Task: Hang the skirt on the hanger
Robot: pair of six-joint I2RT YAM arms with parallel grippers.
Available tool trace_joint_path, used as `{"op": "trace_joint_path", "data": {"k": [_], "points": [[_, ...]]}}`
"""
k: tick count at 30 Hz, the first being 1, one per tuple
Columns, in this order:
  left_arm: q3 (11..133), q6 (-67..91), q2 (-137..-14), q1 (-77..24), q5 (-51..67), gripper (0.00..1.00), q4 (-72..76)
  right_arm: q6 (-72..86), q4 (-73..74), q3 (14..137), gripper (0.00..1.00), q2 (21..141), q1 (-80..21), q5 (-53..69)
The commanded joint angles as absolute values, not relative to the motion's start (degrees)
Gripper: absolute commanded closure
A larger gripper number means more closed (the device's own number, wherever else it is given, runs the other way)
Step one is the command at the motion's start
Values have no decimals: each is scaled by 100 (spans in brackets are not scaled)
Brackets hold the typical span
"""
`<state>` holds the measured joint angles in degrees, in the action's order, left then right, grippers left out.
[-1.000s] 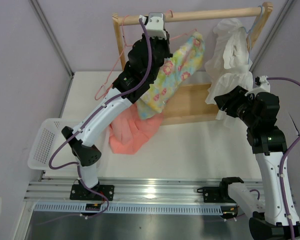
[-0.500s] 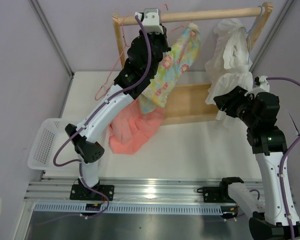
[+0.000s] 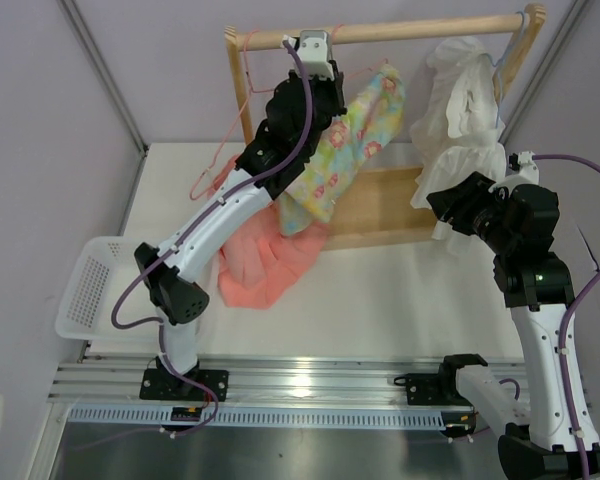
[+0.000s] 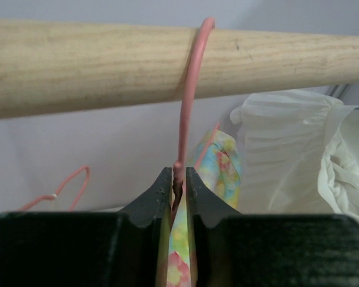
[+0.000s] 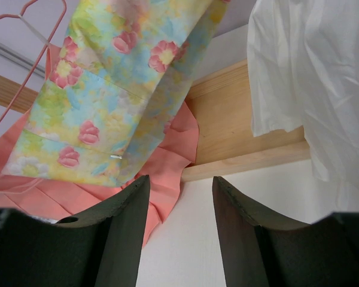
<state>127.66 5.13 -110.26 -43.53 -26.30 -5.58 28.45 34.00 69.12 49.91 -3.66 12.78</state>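
The skirt, pastel floral cloth, hangs on the thin pink hanger, whose hook curves over the wooden rod. The hook also shows in the top view. My left gripper is up at the rod, its jaws only narrowly apart round the hanger's twisted neck, with a thin gap on the right side. Floral cloth shows below and behind the fingers. My right gripper is open and holds nothing, low at the right, facing the skirt from a distance.
A salmon garment lies on the table under the skirt, with another pink hanger at its left. A white ruffled garment hangs at the rod's right end. The rack's wooden base is behind. A white basket stands at left.
The left gripper came down a little at the rod and shifted slightly sideways, carrying hanger and skirt. The hook now sits over the rod and the jaws have eased apart. The right arm is still.
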Motion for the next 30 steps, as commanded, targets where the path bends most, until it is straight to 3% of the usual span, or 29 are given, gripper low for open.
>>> {"op": "trace_joint_path", "data": {"k": [1,2,4,11,13,22,23,24,30], "points": [[12194,668,-10486,-4315,-2479,73,-195,2812,3182,6917,48,4913,-387,1336],[12112,668,-10398,-4315,-2470,63,-150,2804,3190,6908,48,4913,-387,1327],[11866,633,-10214,-4315,-2435,53,-106,2812,3164,6900,48,4913,-395,1336],[11400,492,-9581,-4324,-1996,42,-44,2795,3111,6838,47,4913,-387,1353],[11320,466,-9414,-4324,-1820,30,-114,2777,3103,6847,47,4904,-387,1345],[11021,527,-8350,-4324,-932,24,-1194,2654,3032,6776,36,4904,-369,1503],[10987,571,-8254,-4324,-906,13,-1343,2637,3067,6776,34,4922,-352,1503],[10856,623,-8009,-4324,-818,12,-1580,2602,3067,6776,31,4939,-343,1529],[9019,922,-6646,-4324,-449,12,-1669,2522,3103,6820,14,4852,-325,1556]]}}
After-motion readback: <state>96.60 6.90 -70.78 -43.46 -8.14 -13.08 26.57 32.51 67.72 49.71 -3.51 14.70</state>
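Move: The pink hanger's hook already loops over the wooden rail, its middle roughly 4 cm above the left hand and 1 cm ahead, with the stem between the fingertips. The skirt hangs about 5 cm back, 2 cm right and 17 cm below; the pink garment is some 16 cm left, 12 cm back and 28 cm below, the white garment about 21 cm right, 3 cm back and 15 cm below. From the right hand the hook lies roughly 18 cm ahead, 19 cm left and 19 cm up. Dipping about 2.5 cm at first, the left hand spreads its fingers wide off the hanger stem, then backs away from the rail towards the robot, some 17 cm back and 9 cm left, arching up before sinking again and turning about 20 degrees clockwise. The right hand stays in place beside the white garment and only opens wider. ##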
